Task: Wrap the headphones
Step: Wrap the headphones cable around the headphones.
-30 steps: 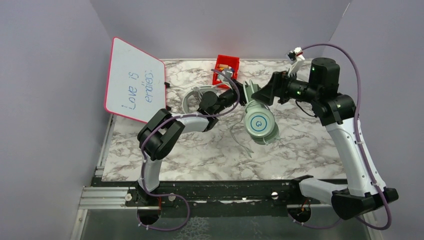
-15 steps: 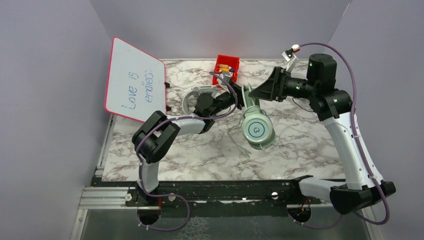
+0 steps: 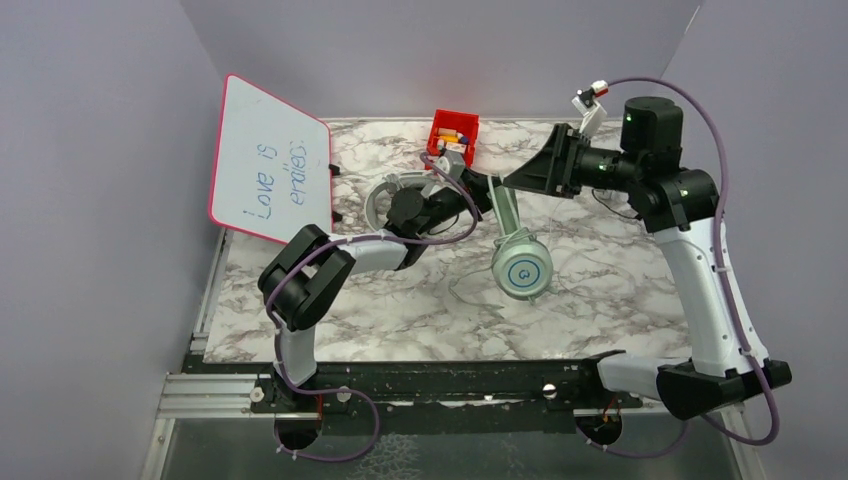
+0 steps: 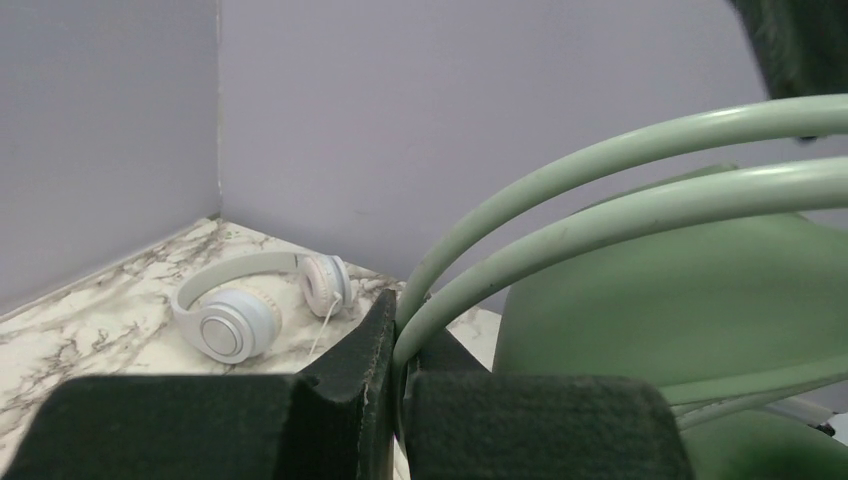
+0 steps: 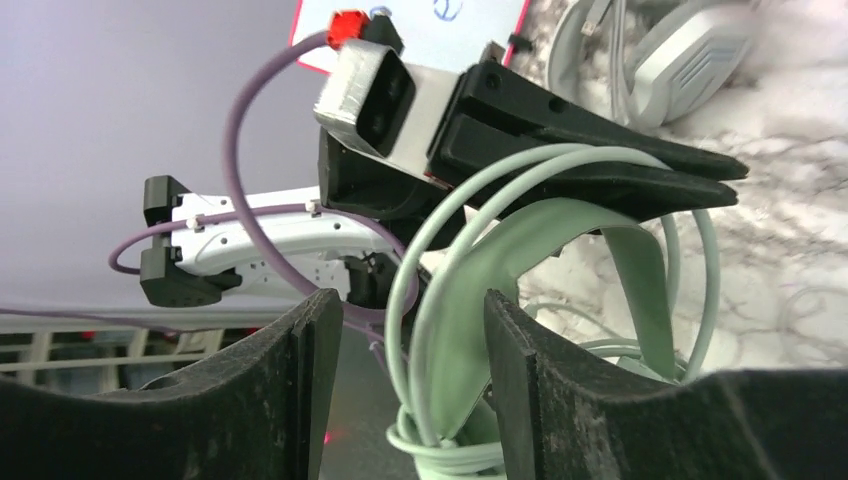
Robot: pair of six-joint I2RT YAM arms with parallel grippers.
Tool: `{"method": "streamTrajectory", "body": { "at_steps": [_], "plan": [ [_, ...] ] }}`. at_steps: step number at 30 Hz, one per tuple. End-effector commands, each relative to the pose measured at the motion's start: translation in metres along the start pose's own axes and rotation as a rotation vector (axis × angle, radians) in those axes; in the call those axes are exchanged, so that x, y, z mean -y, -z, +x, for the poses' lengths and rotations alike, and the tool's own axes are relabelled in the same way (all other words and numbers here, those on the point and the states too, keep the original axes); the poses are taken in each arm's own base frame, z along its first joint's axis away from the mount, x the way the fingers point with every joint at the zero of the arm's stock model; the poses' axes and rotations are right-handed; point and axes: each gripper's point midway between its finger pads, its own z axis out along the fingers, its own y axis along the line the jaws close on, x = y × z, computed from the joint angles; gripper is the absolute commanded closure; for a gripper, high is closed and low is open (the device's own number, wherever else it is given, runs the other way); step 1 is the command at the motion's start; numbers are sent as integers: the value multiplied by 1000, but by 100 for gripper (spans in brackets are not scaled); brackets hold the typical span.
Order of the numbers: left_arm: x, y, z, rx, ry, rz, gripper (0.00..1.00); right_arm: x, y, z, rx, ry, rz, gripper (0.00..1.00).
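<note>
The mint-green headphones (image 3: 522,268) hang above the table's middle, ear cups low, headband (image 5: 540,250) up. My left gripper (image 3: 484,191) is shut on the two thin hoops of their headband, pinched between its pads at the left gripper (image 4: 398,335). My right gripper (image 3: 506,183) meets it from the right and stands open. In the right wrist view the right gripper (image 5: 400,380) has the headband's strap and hoops between its fingers (image 5: 310,380), with a gap on the left side. More cable is coiled below (image 5: 450,455).
A grey-white headset (image 3: 392,190) lies behind the left arm, also seen as the grey-white headset (image 5: 690,50). A white headset (image 4: 250,305) lies near a back corner. A red bin (image 3: 453,133) stands at the rear. A whiteboard (image 3: 268,160) leans at left. Loose cable (image 3: 470,290) trails on the marble.
The right gripper's jaws have narrowed around the headband's strap and hoops. The mint-green ear cups have moved toward the front and turned. Both grippers shifted slightly toward the back.
</note>
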Motion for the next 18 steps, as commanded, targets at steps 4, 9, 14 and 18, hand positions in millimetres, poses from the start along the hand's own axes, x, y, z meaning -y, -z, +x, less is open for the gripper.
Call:
{"method": "streamTrajectory", "body": {
  "at_steps": [4, 9, 14, 18],
  "plan": [
    [13, -5, -41, 100, -68, 14, 100, -7, 10, 16, -41, 51, -29, 51],
    [15, -6, -44, 114, -64, 19, 100, -13, 6, 20, -50, 5, -103, 60],
    [21, -7, -45, 119, -80, 33, 100, -14, -4, 31, -104, -85, -193, 61],
    [20, -7, -43, 111, -96, 30, 100, -19, -8, 32, -116, -138, -250, 67]
  ]
}}
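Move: My left hand is shut on one end of the green headphones' headband. The arch of the headband lies about 11 cm back, 1 cm right and 6 cm up from it; from my open right hand the arch is roughly 3 cm back, 3 cm left and 3 cm below. The ear cups with the cable coils hang about 9 cm back, 2 cm right and 14 cm below that right hand. The grey headphones lie some 18 cm ahead, 22 cm left and 36 cm below. My right hand lifts a centimetre or so as it draws back, then sinks about 4 cm over the headband arch, ending roughly 3 cm lower, 2 cm farther back and a little to the left. The fingers narrow around the two tubes without shutting, while the wrist swings about 10 degrees counter-clockwise. My left hand stays in place and keeps its pinch on the headband. ##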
